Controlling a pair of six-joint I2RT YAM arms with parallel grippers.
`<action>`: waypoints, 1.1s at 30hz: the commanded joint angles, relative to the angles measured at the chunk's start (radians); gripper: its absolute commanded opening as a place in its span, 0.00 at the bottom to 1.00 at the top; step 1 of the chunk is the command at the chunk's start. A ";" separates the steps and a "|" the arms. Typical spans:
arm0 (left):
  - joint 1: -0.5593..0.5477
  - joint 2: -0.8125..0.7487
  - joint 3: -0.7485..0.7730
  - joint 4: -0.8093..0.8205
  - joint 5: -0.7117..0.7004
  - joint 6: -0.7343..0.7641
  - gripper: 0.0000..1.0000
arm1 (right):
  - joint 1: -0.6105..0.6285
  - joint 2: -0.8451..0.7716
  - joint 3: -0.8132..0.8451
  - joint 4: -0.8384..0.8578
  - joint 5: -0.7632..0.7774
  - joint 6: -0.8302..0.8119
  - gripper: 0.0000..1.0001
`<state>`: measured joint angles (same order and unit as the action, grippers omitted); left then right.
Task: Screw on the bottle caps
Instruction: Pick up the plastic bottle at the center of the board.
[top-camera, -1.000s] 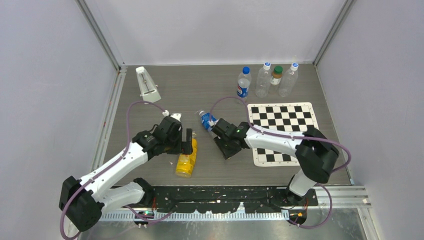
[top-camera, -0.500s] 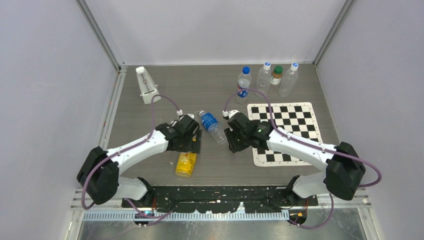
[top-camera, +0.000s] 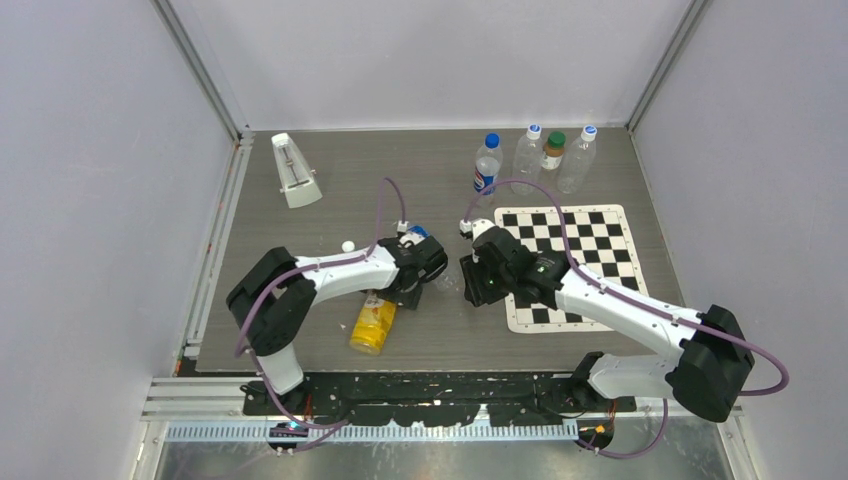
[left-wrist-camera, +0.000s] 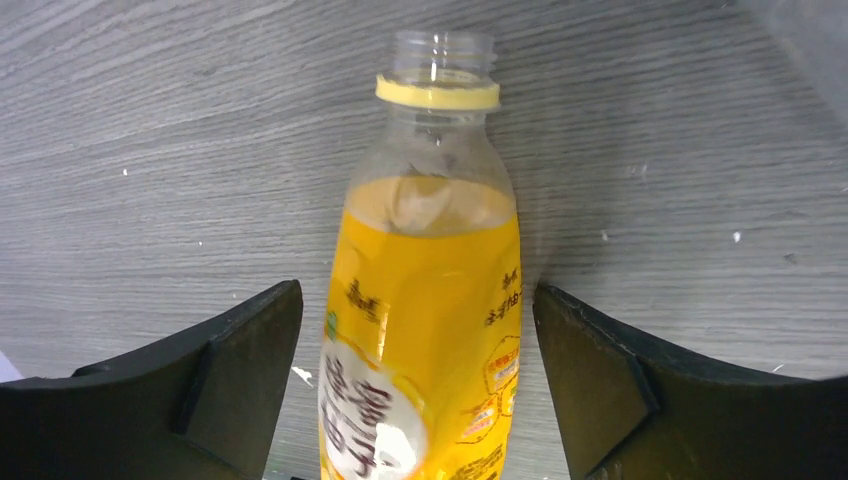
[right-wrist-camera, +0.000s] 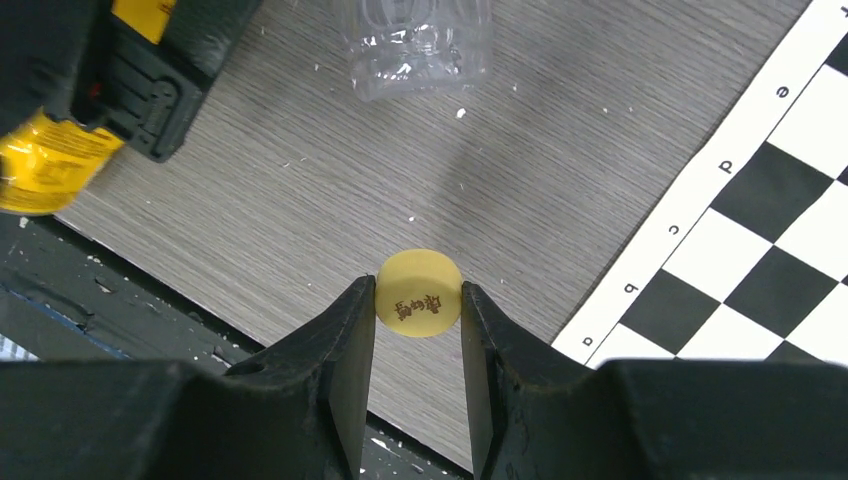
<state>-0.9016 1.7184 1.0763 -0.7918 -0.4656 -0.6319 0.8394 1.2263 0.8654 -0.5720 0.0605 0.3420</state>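
Note:
An uncapped yellow bottle (left-wrist-camera: 425, 300) lies on the table, its open neck (left-wrist-camera: 440, 50) pointing away in the left wrist view. My left gripper (left-wrist-camera: 420, 385) is open and straddles its body, with a gap on each side. From above, the left gripper (top-camera: 415, 272) sits at the bottle's (top-camera: 372, 322) neck end. My right gripper (right-wrist-camera: 418, 310) is shut on the yellow bottle cap (right-wrist-camera: 420, 292), held above the table; in the top view this gripper (top-camera: 478, 284) is just right of the left one. A small white cap (top-camera: 347, 245) lies by the left arm.
A clear bottle with a blue label (top-camera: 421, 238) lies between the grippers, its base (right-wrist-camera: 420, 40) showing in the right wrist view. A checkerboard mat (top-camera: 565, 250) is on the right. Several capped bottles (top-camera: 527, 158) stand at the back, and a white wedge-shaped object (top-camera: 296, 170) at the back left.
My left arm has swung right and reached out along the yellow bottle toward its neck, its jaws narrowing slightly. The right gripper has shifted right with the yellow cap still in it.

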 joint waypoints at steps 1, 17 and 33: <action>-0.021 0.051 0.057 -0.072 -0.072 -0.030 0.86 | -0.006 -0.046 -0.008 0.051 -0.015 -0.006 0.11; -0.034 -0.144 -0.083 0.053 -0.006 0.018 0.48 | -0.017 -0.057 0.052 0.037 0.013 0.005 0.11; -0.033 -0.736 -0.336 0.558 0.177 0.334 0.40 | -0.068 -0.114 0.322 -0.126 -0.079 -0.020 0.11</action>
<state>-0.9340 1.0634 0.7883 -0.4530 -0.3618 -0.4080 0.7910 1.1431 1.0897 -0.6434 0.0376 0.3416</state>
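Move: The juice bottle lies between my open left fingers, with its middle about 4 cm back and 1 cm left of that hand and roughly level with it. From the same hand, the blue-label bottle lies 8 cm ahead and 8 cm right, and the white cap 10 cm ahead and 8 cm left, both slightly lower. From my right hand, the juice bottle's middle is some 17 cm left, 1 cm back and 8 cm down. My left fingers close on both sides of the juice bottle's upper label and pinch it, with the hand easing a centimetre or two back. Then I lift it about 11 cm, quickening, and tilt the wrist some 40 degrees so the fingers swing up to forward and right, neck rising. My right hand waits, then climbs roughly 10 cm and slightly forward, still pinching the yellow cap. ##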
